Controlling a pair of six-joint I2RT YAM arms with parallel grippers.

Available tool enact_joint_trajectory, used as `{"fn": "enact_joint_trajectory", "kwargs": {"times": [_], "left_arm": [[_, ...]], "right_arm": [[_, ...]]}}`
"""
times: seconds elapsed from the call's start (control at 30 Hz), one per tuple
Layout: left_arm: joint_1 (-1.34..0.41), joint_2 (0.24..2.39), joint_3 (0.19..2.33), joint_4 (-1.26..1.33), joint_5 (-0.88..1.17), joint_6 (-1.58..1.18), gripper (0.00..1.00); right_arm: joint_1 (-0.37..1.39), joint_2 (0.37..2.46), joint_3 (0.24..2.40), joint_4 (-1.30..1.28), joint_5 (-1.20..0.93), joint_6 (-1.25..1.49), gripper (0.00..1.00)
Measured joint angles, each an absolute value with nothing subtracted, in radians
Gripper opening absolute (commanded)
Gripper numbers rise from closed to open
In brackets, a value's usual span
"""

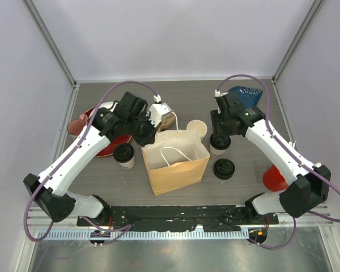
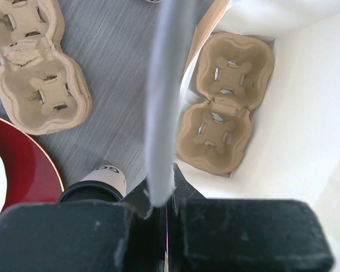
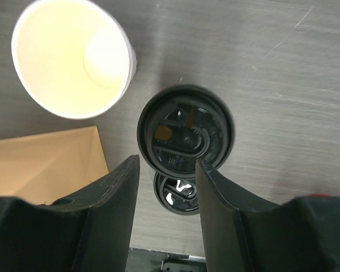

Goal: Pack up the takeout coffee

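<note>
One takeout coffee (image 1: 124, 154), a white cup with a black sip lid, stands left of the brown paper bag (image 1: 178, 164); it also shows at the left wrist view's lower edge (image 2: 96, 184). The other coffee (image 3: 185, 131) stands right of the bag. My right gripper (image 3: 168, 161) hangs open over it, its tips at the lid's near edge, gripping nothing. From above, the right gripper (image 1: 220, 141) covers part of that cup. My left gripper (image 2: 161, 201) is shut on the bag's paper rim (image 2: 165, 102), at the bag's back left corner (image 1: 147, 134). A cardboard cup carrier (image 2: 224, 107) lies inside the bag.
An empty paper cup (image 3: 73, 56) stands behind the bag. A loose black lid lies right of the bag. Spare carriers (image 2: 37, 62) and a red plate (image 2: 17, 164) sit at the left. A red object (image 1: 275, 178) and a blue one (image 1: 246, 93) are at the right.
</note>
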State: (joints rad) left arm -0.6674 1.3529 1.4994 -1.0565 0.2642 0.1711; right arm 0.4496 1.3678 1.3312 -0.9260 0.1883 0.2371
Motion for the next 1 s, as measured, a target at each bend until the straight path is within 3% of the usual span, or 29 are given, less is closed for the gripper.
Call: {"fn": "enact_joint_trajectory", "kwargs": {"times": [0.23, 0.63, 0.87, 1.0], "left_arm": [[-0.667, 1.353, 1.499, -1.063, 0.265, 0.183, 0.00], [-0.667, 1.374, 1.519, -1.070, 0.264, 0.184, 0.00], [-0.667, 1.379, 1.524, -1.071, 0.265, 0.184, 0.00], [-0.667, 1.379, 1.524, -1.073, 0.265, 0.187, 0.00]], "right_arm": [[0.462, 1.367, 1.210, -0.843, 0.121, 0.233, 0.46], [0.474, 1.428, 1.200, -0.771, 0.132, 0.192, 0.37], [0.476, 1.462, 1.200, -0.770, 0.143, 0.179, 0.24], [0.476, 1.462, 1.198, -0.770, 0.149, 0.171, 0.04]]}}
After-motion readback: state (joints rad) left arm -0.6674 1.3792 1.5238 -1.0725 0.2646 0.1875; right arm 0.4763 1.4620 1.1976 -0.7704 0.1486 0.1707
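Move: The lidded coffee cup stands almost straight under the right hand, about 1 cm ahead and 1 cm to its right, its middle some 12 cm down. The open empty cup is about 7 cm ahead and 8 cm left of that hand, the loose lid roughly 7 cm back and 4 cm right, and the paper bag some 16 cm left and 6 cm back. From the left hand, the lidded cup lies about 28 cm right, 8 cm ahead and well below. The right fingertips come down onto the left part of the coffee cup's black lid and close there from half open to nearly shut, seeming to pinch its raised rim. The hand sinks about 6 cm, drawing 2 cm left, and turns slightly counter-clockwise. Meanwhile, the left hand stays put, its shut fingers still pinching the bag's left edge. ##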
